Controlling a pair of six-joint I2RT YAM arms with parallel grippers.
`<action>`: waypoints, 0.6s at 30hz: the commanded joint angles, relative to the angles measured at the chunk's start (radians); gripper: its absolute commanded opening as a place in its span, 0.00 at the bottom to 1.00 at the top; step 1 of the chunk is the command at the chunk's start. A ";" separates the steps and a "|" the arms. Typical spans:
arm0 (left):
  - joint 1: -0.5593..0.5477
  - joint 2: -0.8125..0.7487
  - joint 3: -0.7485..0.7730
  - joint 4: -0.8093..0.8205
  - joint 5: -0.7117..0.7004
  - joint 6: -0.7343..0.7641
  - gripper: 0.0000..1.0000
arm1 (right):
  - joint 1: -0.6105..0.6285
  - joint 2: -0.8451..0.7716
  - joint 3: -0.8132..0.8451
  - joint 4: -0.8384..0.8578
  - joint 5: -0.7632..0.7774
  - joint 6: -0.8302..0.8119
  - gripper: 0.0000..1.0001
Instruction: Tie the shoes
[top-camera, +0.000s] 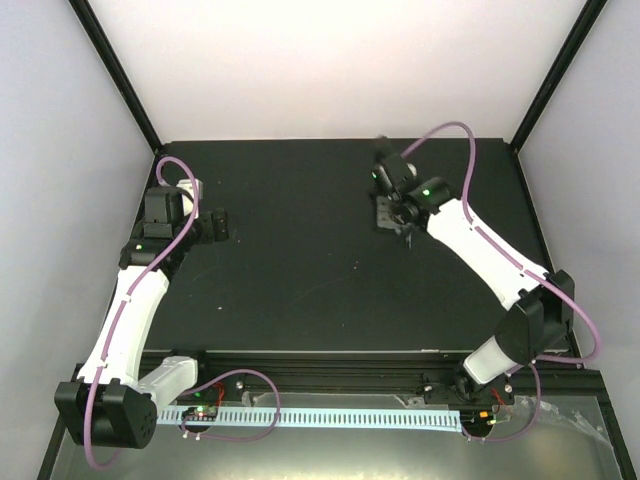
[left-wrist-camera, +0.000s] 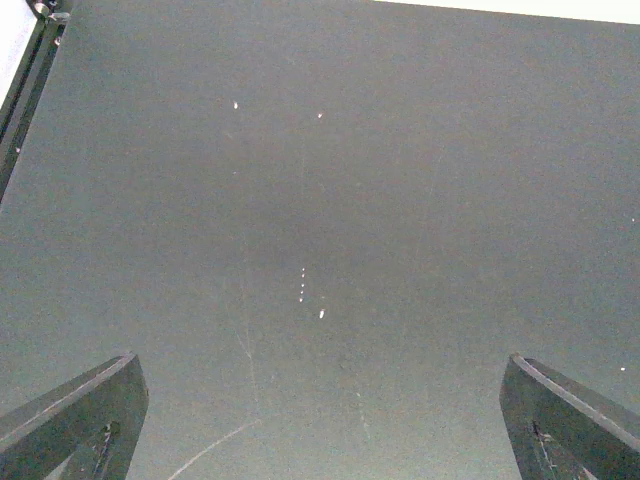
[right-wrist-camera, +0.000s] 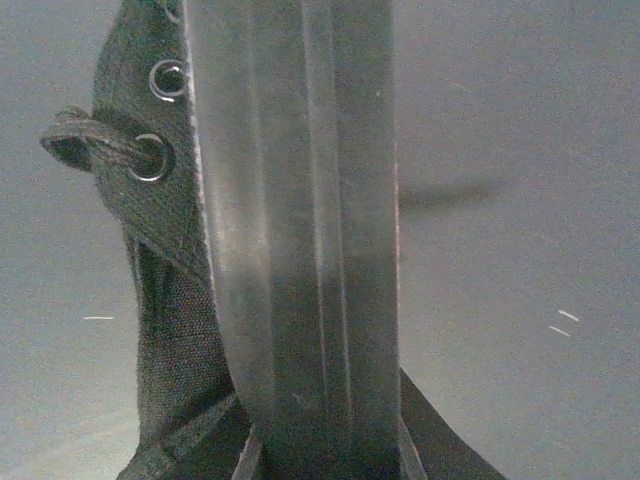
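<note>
The black shoe (right-wrist-camera: 170, 330) fills the right wrist view, its woven side with metal eyelets (right-wrist-camera: 150, 157) on the left and a thin black lace (right-wrist-camera: 85, 140) knotted through one. Its flat sole (right-wrist-camera: 300, 250) runs edge-on up the middle, and my right gripper (right-wrist-camera: 322, 450) is shut on it, one jaw on each side. From above, the right gripper (top-camera: 393, 203) sits right of the table's centre, over the dark shoe (top-camera: 384, 216), which is mostly hidden there. My left gripper (left-wrist-camera: 320, 370) is open over bare mat; from above it (top-camera: 215, 225) rests at the far left.
The black table mat (top-camera: 300, 270) spans the work area, with white walls (top-camera: 330, 70) behind and at both sides. A black frame post (left-wrist-camera: 20, 90) shows at the upper left of the left wrist view. Purple cables loop over both arms.
</note>
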 joint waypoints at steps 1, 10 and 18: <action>0.006 -0.014 -0.002 0.006 0.012 0.003 0.99 | 0.069 0.010 0.291 0.105 -0.219 0.044 0.02; 0.005 -0.025 -0.003 0.007 -0.001 0.002 0.99 | 0.069 -0.027 0.240 0.350 -0.349 0.121 0.02; 0.006 -0.033 -0.018 0.025 0.005 -0.001 0.99 | 0.070 -0.089 -0.350 0.869 -0.588 0.252 0.02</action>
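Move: The bare patch near the middle of the table, where the already-held black shoe is being taken, lies some 13 cm to the right hand's left, level with it fore and aft, and about 18 cm below. No other loose things stand around it. From the idle left hand that patch is roughly 27 cm to the right, about 3 cm farther out and some 22 cm below. The black shoe, still pinched in the right hand's fingers, is whipped in an arch leftwards over the table: up about 15 cm while going left, then steeply down most of that height again, ending some 12 cm left of its start and still in the air. The wrist rolls roughly 35 degrees, its left side rising, and the grip stays shut. ##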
